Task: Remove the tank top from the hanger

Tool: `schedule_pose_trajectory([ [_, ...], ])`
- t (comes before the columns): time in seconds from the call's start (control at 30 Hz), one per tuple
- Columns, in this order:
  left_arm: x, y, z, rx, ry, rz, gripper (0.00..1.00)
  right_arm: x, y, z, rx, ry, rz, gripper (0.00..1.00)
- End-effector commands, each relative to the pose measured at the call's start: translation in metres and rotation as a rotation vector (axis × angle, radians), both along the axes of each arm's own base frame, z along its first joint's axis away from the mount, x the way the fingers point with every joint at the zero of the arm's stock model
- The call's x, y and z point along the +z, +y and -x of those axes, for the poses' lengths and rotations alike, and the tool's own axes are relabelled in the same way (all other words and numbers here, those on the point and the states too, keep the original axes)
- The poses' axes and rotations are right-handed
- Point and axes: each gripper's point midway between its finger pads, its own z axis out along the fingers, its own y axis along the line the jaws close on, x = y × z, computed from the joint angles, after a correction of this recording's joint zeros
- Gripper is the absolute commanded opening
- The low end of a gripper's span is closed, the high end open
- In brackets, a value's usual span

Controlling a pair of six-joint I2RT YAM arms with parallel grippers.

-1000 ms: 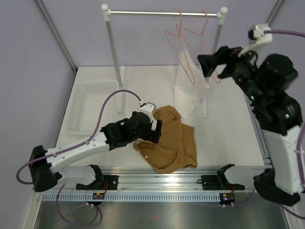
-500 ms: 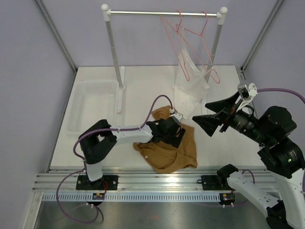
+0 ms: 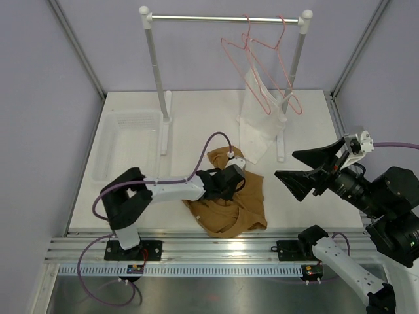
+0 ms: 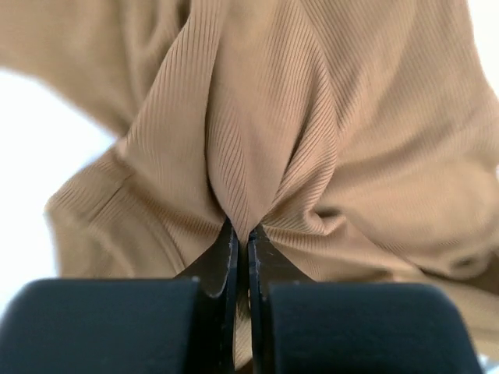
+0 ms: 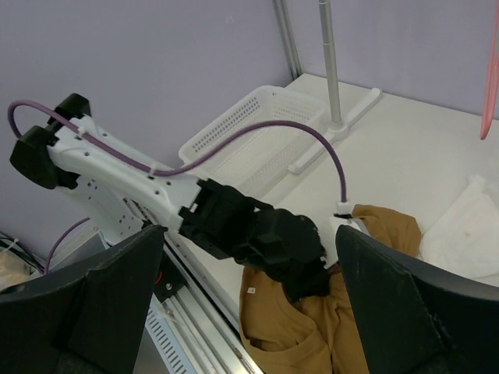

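The caramel-tan tank top (image 3: 236, 208) lies crumpled on the table near the front edge, off any hanger. My left gripper (image 3: 234, 182) rests on its middle. In the left wrist view the jaws (image 4: 240, 234) are shut on a pinched fold of the ribbed tan fabric (image 4: 312, 117). Thin pink wire hangers (image 3: 265, 49) hang on the rack rod, and I cannot tell which one held the top. My right gripper (image 3: 285, 165) is wide open and empty, in the air right of the tank top. Its view (image 5: 249, 234) looks down on the left arm and the top (image 5: 312, 335).
A white sheer garment (image 3: 258, 124) hangs from one pink hanger by the rack's right post (image 3: 291, 78). A white mesh basket (image 3: 127, 140) sits at the left, also in the right wrist view (image 5: 249, 125). The metal rail (image 3: 216, 248) runs along the front edge.
My right arm came down from the rack to hover open, right of the tank top. My left gripper reached onto the top, closed on a fold and bunched it. The hangers swung.
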Motion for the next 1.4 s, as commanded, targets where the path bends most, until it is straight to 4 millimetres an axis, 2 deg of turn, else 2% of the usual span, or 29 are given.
schedule_pose_trajectory([
  [0.0, 0.103, 0.028, -0.025, 0.109, -0.21, 0.111, 0.0, 0.002, -0.007, -0.005, -0.052, -0.024, 0.003, 0.99],
  [0.03, 0.123, 0.046, -0.034, 0.15, -0.247, 0.098, 0.0, 0.0, -0.008, -0.006, -0.054, -0.021, 0.009, 1.0],
  [0.07, 0.142, 0.055, -0.039, 0.167, -0.276, 0.111, 0.0, -0.002, -0.007, -0.006, -0.054, -0.014, 0.015, 1.0],
  [0.1, 0.174, 0.068, -0.041, 0.177, -0.328, 0.145, 0.0, -0.002, -0.007, -0.006, -0.055, -0.012, 0.015, 1.0],
  [0.2, 0.227, 0.103, -0.055, 0.228, -0.406, 0.161, 0.0, 0.0, -0.009, -0.004, -0.06, -0.026, 0.01, 0.99],
  [0.23, 0.244, 0.124, -0.059, 0.268, -0.429, 0.157, 0.0, 0.0, -0.01, -0.005, -0.063, -0.027, 0.009, 0.99],
  [0.27, 0.269, 0.132, -0.063, 0.29, -0.462, 0.183, 0.0, 0.001, -0.011, -0.004, -0.066, -0.032, 0.006, 0.99],
  [0.3, 0.282, 0.142, -0.066, 0.303, -0.487, 0.176, 0.0, 0.002, -0.011, -0.004, -0.066, -0.035, 0.004, 0.99],
  [0.33, 0.29, 0.16, -0.069, 0.337, -0.494, 0.154, 0.0, 0.003, -0.012, -0.004, -0.071, -0.038, -0.001, 0.99],
  [0.37, 0.313, 0.171, -0.072, 0.368, -0.528, 0.173, 0.0, 0.002, -0.011, -0.004, -0.071, -0.035, -0.001, 1.0],
  [0.43, 0.326, 0.199, -0.077, 0.428, -0.543, 0.139, 0.0, 0.003, -0.01, -0.004, -0.066, -0.031, -0.005, 1.0],
  [0.5, 0.353, 0.221, -0.079, 0.483, -0.586, 0.153, 0.0, 0.002, -0.009, -0.006, -0.065, -0.026, -0.004, 1.0],
  [0.57, 0.363, 0.245, -0.086, 0.534, -0.59, 0.143, 0.0, 0.0, -0.008, -0.007, -0.064, -0.021, -0.004, 0.99],
  [0.6, 0.377, 0.257, -0.088, 0.557, -0.615, 0.143, 0.0, 0.0, -0.008, -0.007, -0.064, -0.022, -0.005, 1.0],
  [0.63, 0.378, 0.276, -0.092, 0.601, -0.609, 0.119, 0.0, -0.001, -0.008, -0.008, -0.064, -0.02, -0.004, 0.99],
  [0.7, 0.383, 0.291, -0.098, 0.618, -0.612, 0.107, 0.0, -0.002, -0.008, -0.009, -0.065, -0.018, -0.005, 1.0],
  [0.73, 0.382, 0.311, -0.103, 0.669, -0.61, 0.091, 0.0, -0.004, -0.007, -0.009, -0.065, -0.014, -0.007, 0.99],
  [0.8, 0.375, 0.321, -0.115, 0.674, -0.579, 0.088, 0.0, -0.005, -0.006, -0.01, -0.059, -0.016, -0.013, 0.99],
  [0.83, 0.372, 0.336, -0.121, 0.696, -0.563, 0.092, 0.0, -0.005, -0.004, -0.01, -0.052, -0.016, -0.016, 0.99],
  [0.87, 0.369, 0.343, -0.126, 0.703, -0.549, 0.094, 0.0, -0.005, -0.003, -0.012, -0.051, -0.015, -0.015, 0.99],
  [0.9, 0.357, 0.348, -0.14, 0.709, -0.508, 0.083, 0.0, -0.004, -0.002, -0.013, -0.051, -0.017, -0.018, 0.99],
  [0.93, 0.356, 0.355, -0.144, 0.715, -0.488, 0.097, 0.0, -0.002, -0.001, -0.015, -0.052, -0.018, -0.026, 1.0],
  [1.1, 0.313, 0.366, -0.174, 0.719, -0.394, 0.085, 0.0, -0.011, 0.007, -0.024, -0.033, -0.015, -0.03, 0.99],
  [1.13, 0.295, 0.362, -0.184, 0.703, -0.338, 0.083, 0.0, -0.011, 0.005, -0.03, -0.063, -0.013, -0.035, 1.0],
  [1.17, 0.293, 0.371, -0.188, 0.725, -0.325, 0.072, 0.0, -0.01, 0.005, -0.035, -0.078, -0.005, -0.039, 1.0],
  [1.23, 0.271, 0.387, -0.194, 0.772, -0.265, 0.021, 0.0, -0.007, 0.006, -0.04, -0.085, -0.001, -0.049, 1.0],
  [1.3, 0.25, 0.395, -0.195, 0.798, -0.222, 0.02, 0.0, -0.008, 0.009, -0.041, -0.077, 0.011, -0.051, 0.99],
  [1.37, 0.236, 0.386, -0.198, 0.773, -0.187, 0.06, 0.0, -0.011, 0.009, -0.042, -0.077, 0.007, -0.05, 1.0],
])
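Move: The left hand already has the brown tank top bunched in its fingers at table height. The white basket lies about 40 cm to that hand's left and some 22 cm ahead, at nearly the same height. The rack's left foot is about 27 cm left and 30 cm ahead, bordering the basket's right side. From the idle right hand, high and empty, the basket is roughly 54 cm left, 31 cm ahead and 40 cm below. Keeping its pinch on the tank top, the left hand hoists it steeply about 35 cm off the table, swings left some 39 cm and forward about 19 cm to the basket, then sinks around 14 cm over it. The wrist turns about 45 degrees counter-clockwise; the fingers tip upward on the way and partly back down. The open right hand eases a few centimetres forward and slightly down. ##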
